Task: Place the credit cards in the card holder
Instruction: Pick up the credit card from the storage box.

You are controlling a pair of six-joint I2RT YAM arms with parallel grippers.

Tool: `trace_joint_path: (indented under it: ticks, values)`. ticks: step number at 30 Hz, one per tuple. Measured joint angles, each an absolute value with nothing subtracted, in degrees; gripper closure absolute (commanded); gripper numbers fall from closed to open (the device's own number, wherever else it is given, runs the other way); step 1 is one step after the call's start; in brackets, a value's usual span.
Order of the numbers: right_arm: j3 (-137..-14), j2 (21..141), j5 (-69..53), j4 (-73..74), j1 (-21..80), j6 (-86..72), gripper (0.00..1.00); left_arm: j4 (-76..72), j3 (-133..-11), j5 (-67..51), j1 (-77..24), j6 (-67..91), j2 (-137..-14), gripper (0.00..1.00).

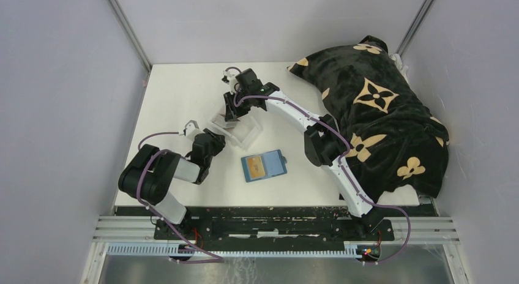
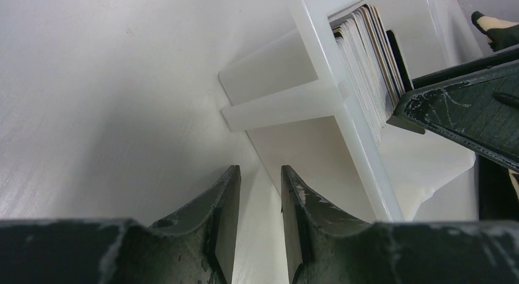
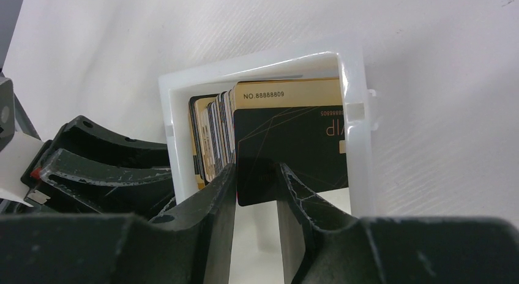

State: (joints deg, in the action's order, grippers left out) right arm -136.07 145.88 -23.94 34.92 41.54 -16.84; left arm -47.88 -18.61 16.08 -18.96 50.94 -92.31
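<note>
The credit cards (image 3: 214, 131) stand on edge as a stack in a clear plastic tray (image 3: 358, 155). A black card (image 3: 294, 149) leans at the front, with a gold one behind it. My right gripper (image 3: 257, 166) is inside the tray (image 1: 248, 132), open a finger's width, its tips at the black card's lower left corner. My left gripper (image 2: 260, 169) is open and narrow at the tray's (image 2: 318, 70) near corner, with the tray's edge running toward the gap. The teal card holder (image 1: 272, 164) lies open on the table, and a tan card (image 1: 256, 168) rests on it.
A black blanket with tan flower marks (image 1: 379, 112) covers the right side of the table. Grey walls close in the left, back and right. The right gripper's finger (image 2: 465, 112) shows beside the cards (image 2: 367, 57) in the left wrist view.
</note>
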Motion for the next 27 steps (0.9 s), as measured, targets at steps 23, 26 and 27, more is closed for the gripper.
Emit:
trace_joint_path:
  ticks: [23, 26, 27]
  values:
    - [-134.85, 143.28, -20.62, 36.60, 42.48, -14.15, 0.95, -48.53, -19.18, 14.83, -18.37, 50.94, -93.23, 0.62]
    - [-134.08, 142.28, -18.31, 37.23, 42.76, -12.88, 0.97, -48.56, -19.18, 14.81, -18.37, 50.92, -93.23, 0.62]
    - [-134.04, 141.88, -17.37, 37.47, 42.87, -12.38, 0.98, -48.56, -19.18, 14.79, -18.37, 50.92, -93.23, 0.62]
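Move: The right hand's half-open fingers straddle the back edge of the black VIP card in the storage box; its middle is about 2 cm ahead and 1 cm below. The card pack under it is centred some 1 cm ahead, 2 cm left and 2 cm down, the box's middle 2 cm back and 2 cm right, the card holder roughly 16 cm back and 12 cm right. From the left hand, the black card lies about 8 cm ahead, 4 cm right and 2 cm higher. Upward by about 1.5 cm goes the right hand, easing slightly back and left at first, then turning to the right for some 1.5 cm along the open part of the box. In this second half its fingers shut from about a third open to nearly closed, pinching the black card at its back edge, while the wrist tilts slightly so the fingers point down more steeply. ##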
